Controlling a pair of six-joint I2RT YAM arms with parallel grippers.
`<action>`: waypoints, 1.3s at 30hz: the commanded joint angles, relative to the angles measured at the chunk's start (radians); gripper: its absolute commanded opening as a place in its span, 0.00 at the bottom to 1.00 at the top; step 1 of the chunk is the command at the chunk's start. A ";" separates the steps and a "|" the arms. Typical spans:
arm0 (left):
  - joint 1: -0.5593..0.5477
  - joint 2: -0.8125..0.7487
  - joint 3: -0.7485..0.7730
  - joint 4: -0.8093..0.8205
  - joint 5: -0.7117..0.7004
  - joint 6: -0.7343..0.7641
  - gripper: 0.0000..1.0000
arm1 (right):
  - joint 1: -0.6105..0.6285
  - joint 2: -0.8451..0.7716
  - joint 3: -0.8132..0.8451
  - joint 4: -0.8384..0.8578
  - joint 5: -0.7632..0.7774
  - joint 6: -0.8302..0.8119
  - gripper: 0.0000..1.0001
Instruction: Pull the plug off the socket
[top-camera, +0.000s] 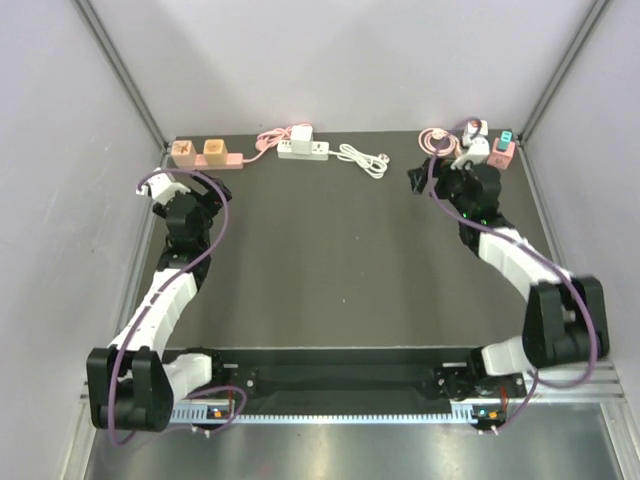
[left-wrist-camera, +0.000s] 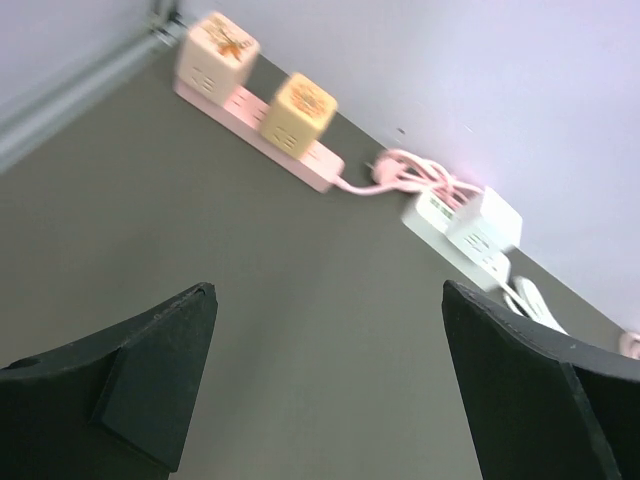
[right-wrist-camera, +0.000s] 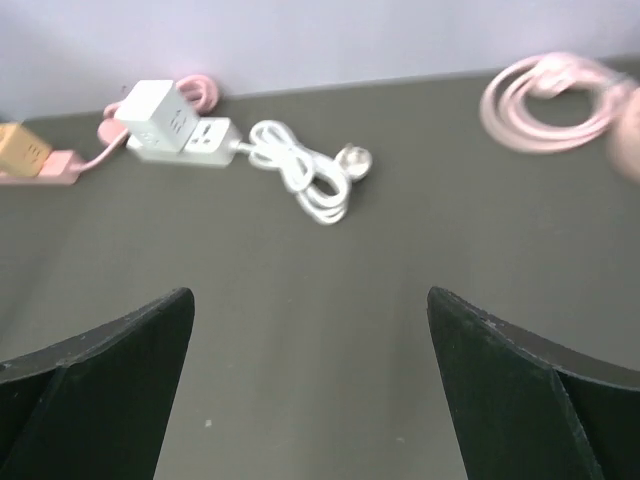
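A pink power strip (top-camera: 228, 158) at the far left carries two cube plugs, peach (top-camera: 183, 152) and orange (top-camera: 214, 151). A white strip (top-camera: 316, 150) at the back middle carries a white cube plug (top-camera: 301, 136). A pink block (top-camera: 501, 156) at the far right carries a teal plug; a white-topped cube stands beside it. My left gripper (top-camera: 190, 185) is open and empty, facing the pink strip (left-wrist-camera: 322, 172) from a distance. My right gripper (top-camera: 440, 172) is open and empty over bare table; the white cube plug (right-wrist-camera: 155, 112) lies far to its left.
A coiled white cable (top-camera: 364, 159) trails from the white strip. A pink cable coil (top-camera: 435, 140) lies just beyond the right gripper. Grey walls close in the back and both sides. A metal rail runs along the left edge (left-wrist-camera: 60, 105).
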 joint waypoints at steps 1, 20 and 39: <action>0.005 -0.042 0.024 -0.041 0.152 -0.060 0.99 | 0.009 0.180 0.155 -0.123 -0.189 0.152 1.00; -0.025 0.439 0.078 0.770 0.538 -0.094 0.78 | 0.043 0.937 0.939 -0.179 -0.063 0.408 0.88; -0.057 0.636 0.079 0.907 0.609 -0.053 0.62 | 0.043 1.017 0.955 -0.244 -0.175 0.373 0.55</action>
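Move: The white cube plug, seated on the white socket strip, lies some 27 cm ahead of the left hand, 14 cm to its right and 17 below; the pink cube strip is about 25 cm ahead, 8 left. From the right hand the cube plug is roughly 25 cm ahead, 24 left and 17 below. The white cable coil beside the strip is 23 cm ahead of this hand, 10 left and 21 below. Reach the right gripper forward, down and left towards the white socket strip, about 18 cm out and 16 down, tipping the fingers down, raising the hand's left side and easing back slightly late on; stop just short of the cable coil. Swing the left gripper right, then also forward and slightly down towards the cube plug, turning some 35 degrees clockwise. Narrow both grippers partway. ##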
